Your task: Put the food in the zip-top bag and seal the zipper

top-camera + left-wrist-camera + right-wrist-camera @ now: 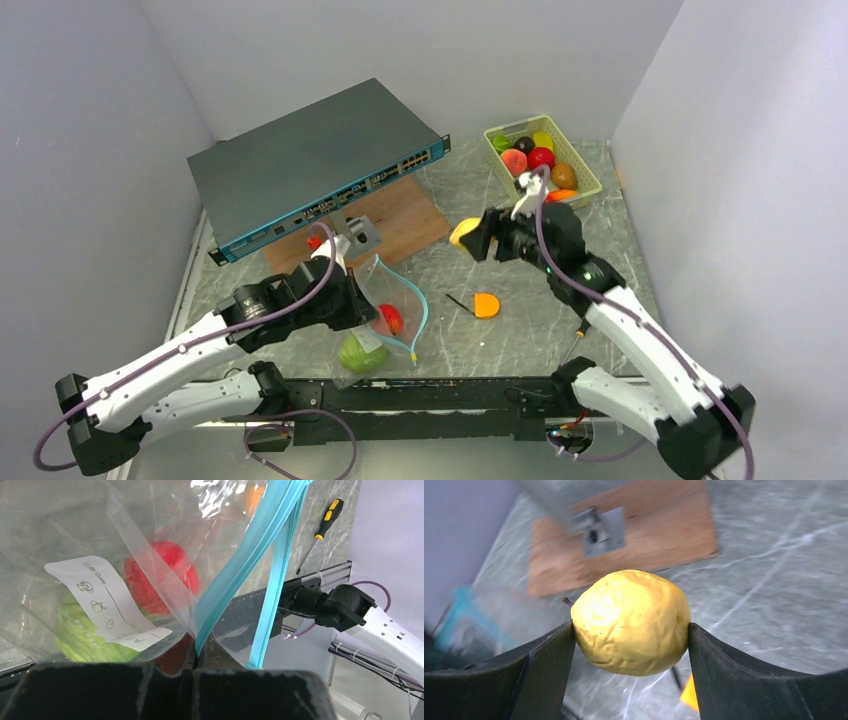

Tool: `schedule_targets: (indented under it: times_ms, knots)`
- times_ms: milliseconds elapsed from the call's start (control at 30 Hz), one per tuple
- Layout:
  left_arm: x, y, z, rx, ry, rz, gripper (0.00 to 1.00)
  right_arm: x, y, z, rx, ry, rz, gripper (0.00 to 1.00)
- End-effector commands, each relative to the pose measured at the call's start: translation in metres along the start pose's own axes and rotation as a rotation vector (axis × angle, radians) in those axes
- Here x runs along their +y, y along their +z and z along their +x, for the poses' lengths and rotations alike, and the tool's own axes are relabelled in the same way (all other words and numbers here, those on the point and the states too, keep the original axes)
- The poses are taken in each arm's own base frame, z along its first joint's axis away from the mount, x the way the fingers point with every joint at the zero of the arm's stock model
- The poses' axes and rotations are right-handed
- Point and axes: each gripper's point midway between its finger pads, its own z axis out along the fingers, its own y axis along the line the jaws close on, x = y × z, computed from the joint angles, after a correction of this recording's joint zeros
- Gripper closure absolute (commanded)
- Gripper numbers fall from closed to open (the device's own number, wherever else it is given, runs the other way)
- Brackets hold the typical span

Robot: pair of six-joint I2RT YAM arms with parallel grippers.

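The clear zip-top bag hangs open near the table's front left, with its teal zipper spread in two strands. My left gripper is shut on the bag's zipper edge and holds the mouth up. Inside the bag lie a red apple and a green cabbage, behind the white label. My right gripper is in mid-air to the right of the bag, closed on a yellow pear that fills the span between its fingers. From above, the pear is over the table's middle.
A pale green basket with several more toy fruits stands at the back right. A network switch and a wooden board with a metal bracket lie behind the bag. An orange piece and a screwdriver lie on the table.
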Motion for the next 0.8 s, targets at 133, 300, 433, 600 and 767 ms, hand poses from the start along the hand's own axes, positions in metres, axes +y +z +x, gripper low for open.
schedule_targets:
  times_ms: [133,300,433,600,767]
  knots:
    - [-0.015,-0.007,-0.010,-0.035,-0.023,0.059,1.00,0.095,-0.068,0.005,-0.118,-0.126,-0.456,0.92]
    - [-0.019,-0.009,-0.010,-0.024,-0.021,0.061,1.00,0.125,-0.069,0.017,-0.068,-0.162,-0.542,0.91]
    - [-0.024,-0.012,-0.011,-0.020,-0.024,0.074,1.00,0.151,-0.062,0.030,-0.030,-0.194,-0.570,0.90]
    - [-0.025,-0.010,-0.010,-0.016,-0.031,0.080,1.00,0.194,-0.066,0.036,-0.044,-0.088,-0.705,0.88]
    - [-0.027,-0.014,-0.011,-0.016,-0.030,0.088,1.00,0.206,-0.053,0.053,-0.024,0.015,-0.713,0.84]
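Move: The right hand already holds the yellow fruit. From it, the open mouth of the bag lies roughly 15 cm back, 17 cm to the left and 11 cm below. The red fruit in the bag is about 11 cm back, 21 cm left and 20 cm lower; the orange tape measure sits some 6 cm back, 1 cm right and 22 cm below. From the left hand, which pinches the bag's rim, the mouth is about 5 cm right, 1 cm ahead and 6 cm lower. The right arm swings the yellow fruit towards the bag mouth, drawing back about 15 cm, quickest at first, and bearing ever more to the left for some 14 cm, rising about 5 cm, dipping most of that again and ending slightly higher than it began. On the way the hand turns some 35 degrees counter-clockwise so that the fingers point left at the bag, its left side lifting a little, with the grip on the fruit unchanged, while the left hand stays put and keeps the rim pinched. ##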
